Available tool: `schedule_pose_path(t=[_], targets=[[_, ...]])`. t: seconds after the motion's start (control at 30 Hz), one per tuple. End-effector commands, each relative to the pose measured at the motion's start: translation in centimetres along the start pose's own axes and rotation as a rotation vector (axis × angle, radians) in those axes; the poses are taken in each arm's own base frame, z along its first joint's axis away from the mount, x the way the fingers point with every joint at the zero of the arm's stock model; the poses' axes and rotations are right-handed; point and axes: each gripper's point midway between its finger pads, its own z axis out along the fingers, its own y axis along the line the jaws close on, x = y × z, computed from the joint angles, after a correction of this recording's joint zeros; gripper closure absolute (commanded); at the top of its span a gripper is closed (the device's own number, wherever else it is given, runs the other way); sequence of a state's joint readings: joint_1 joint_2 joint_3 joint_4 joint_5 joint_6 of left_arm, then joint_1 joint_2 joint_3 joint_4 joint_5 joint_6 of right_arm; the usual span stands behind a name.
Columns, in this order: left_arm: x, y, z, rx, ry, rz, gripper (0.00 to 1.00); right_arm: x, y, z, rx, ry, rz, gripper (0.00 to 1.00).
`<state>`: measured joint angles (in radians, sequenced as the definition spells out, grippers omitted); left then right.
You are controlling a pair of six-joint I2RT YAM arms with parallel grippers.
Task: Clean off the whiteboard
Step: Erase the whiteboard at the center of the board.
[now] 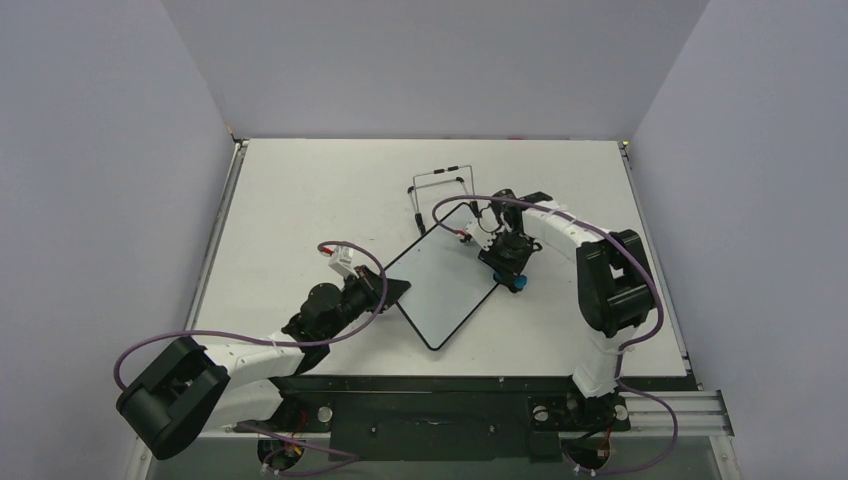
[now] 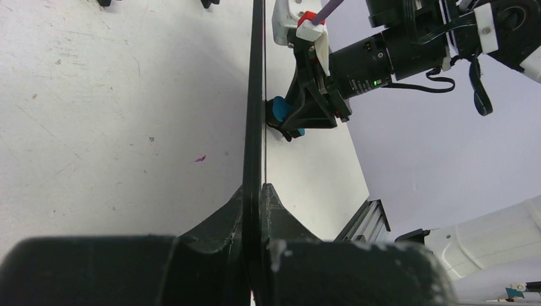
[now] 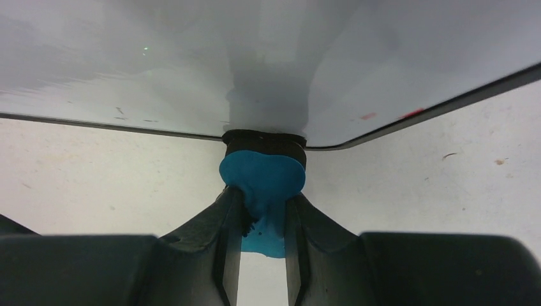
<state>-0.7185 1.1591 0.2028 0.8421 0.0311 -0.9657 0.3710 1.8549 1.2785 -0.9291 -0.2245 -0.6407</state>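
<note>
The whiteboard is held up at a tilt, cornerwise over mid-table, its face white. My left gripper is shut on its left edge. In the left wrist view the board's black frame runs edge-on between my left gripper's closed jaws. My right gripper is shut on a small blue eraser at the board's right edge. In the right wrist view the eraser, held in my right gripper, has its dark pad against the rim of the whiteboard. Two small red marks show near that rim.
A black wire stand sits just behind the board. The right arm's purple cable loops over the board's far corner. Grey walls enclose the table on three sides, and a metal rail runs along the near edge.
</note>
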Motion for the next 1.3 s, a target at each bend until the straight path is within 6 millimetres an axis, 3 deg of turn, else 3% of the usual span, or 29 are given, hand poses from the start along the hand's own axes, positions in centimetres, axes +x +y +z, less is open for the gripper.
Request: schedule_pose_path(t=[0.0, 0.1, 0.17, 0.3, 0.47, 0.6, 0.67, 0.77, 0.9, 1.03, 1.17, 1.27], targets=[[-4.1, -6.8, -0.3, 0.244, -0.137, -0.020, 1.00, -4.8, -1.4, -3.9, 0.083, -0.167, -0.008, 1.00], [-4.1, -6.8, -0.3, 0.242, -0.136, -0.020, 1.00, -6.8, -3.2, -5.7, 0.145, -0.229, 0.037, 1.00], [-4.1, -6.8, -0.3, 0.242, -0.136, -0.021, 1.00, -7.1, -4.2, -5.7, 0.177, -0.227, 0.057, 1.00], [-4.1, -6.9, -0.4, 0.245, -0.137, -0.020, 1.00, -4.7, -5.3, -3.6, 0.192, -0.128, 0.090, 1.00], [-4.2, -6.9, -0.5, 0.245, -0.139, -0.018, 1.00, -0.5, -3.0, -0.8, 0.108, 0.009, 0.042, 1.00], [-4.1, -6.8, -0.3, 0.245, -0.136, -0.018, 1.00, 0.6, -0.5, -0.1, 0.033, 0.043, -0.028, 1.00], [-4.1, -6.8, -0.2, 0.246, -0.135, -0.019, 1.00, -0.3, 0.4, -0.5, 0.024, 0.020, -0.060, 1.00], [-4.0, -6.7, -0.2, 0.242, -0.134, -0.020, 1.00, -2.2, 0.1, -1.4, 0.028, -0.045, -0.044, 1.00], [-4.0, -6.7, -0.1, 0.238, -0.131, -0.016, 1.00, -5.4, -2.5, -4.0, 0.105, -0.166, 0.018, 1.00], [-4.0, -6.8, -0.1, 0.241, -0.129, -0.014, 1.00, -6.1, -5.4, -5.1, 0.178, -0.200, 0.083, 1.00], [-4.0, -6.8, -0.1, 0.241, -0.130, -0.014, 1.00, -3.7, -6.0, -3.2, 0.180, -0.111, 0.093, 1.00], [-4.0, -6.8, -0.1, 0.242, -0.130, -0.014, 1.00, -1.0, -4.4, -1.0, 0.131, -0.021, 0.061, 1.00]])
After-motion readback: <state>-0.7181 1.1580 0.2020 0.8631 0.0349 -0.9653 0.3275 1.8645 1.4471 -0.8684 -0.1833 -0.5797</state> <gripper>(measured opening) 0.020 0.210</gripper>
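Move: The right hand, with the eraser gripped and its black felt against the whiteboard's lower right-hand edge, has the board's right corner about 5 cm ahead at its own height; the board's middle is some 16 cm to its left, level fore and aft and 8 cm higher. The wire stand lies about 27 cm ahead, 18 cm left and 6 cm below. From the left hand, that corner is roughly 11 cm ahead, 27 cm right and 11 cm lower. The right hand scrubs quickly with the eraser along the sloping whiteboard's right-hand end: forward and up about 8 cm, bowing some 3 cm left, back down to where it began, then forward and up again to finish at the right corner. The fingers keep their grip on the eraser, their tips swinging forward some 10 degrees on each outward stroke and back on the return, while the left hand stays put and keeps its pinch on the board's left edge. ##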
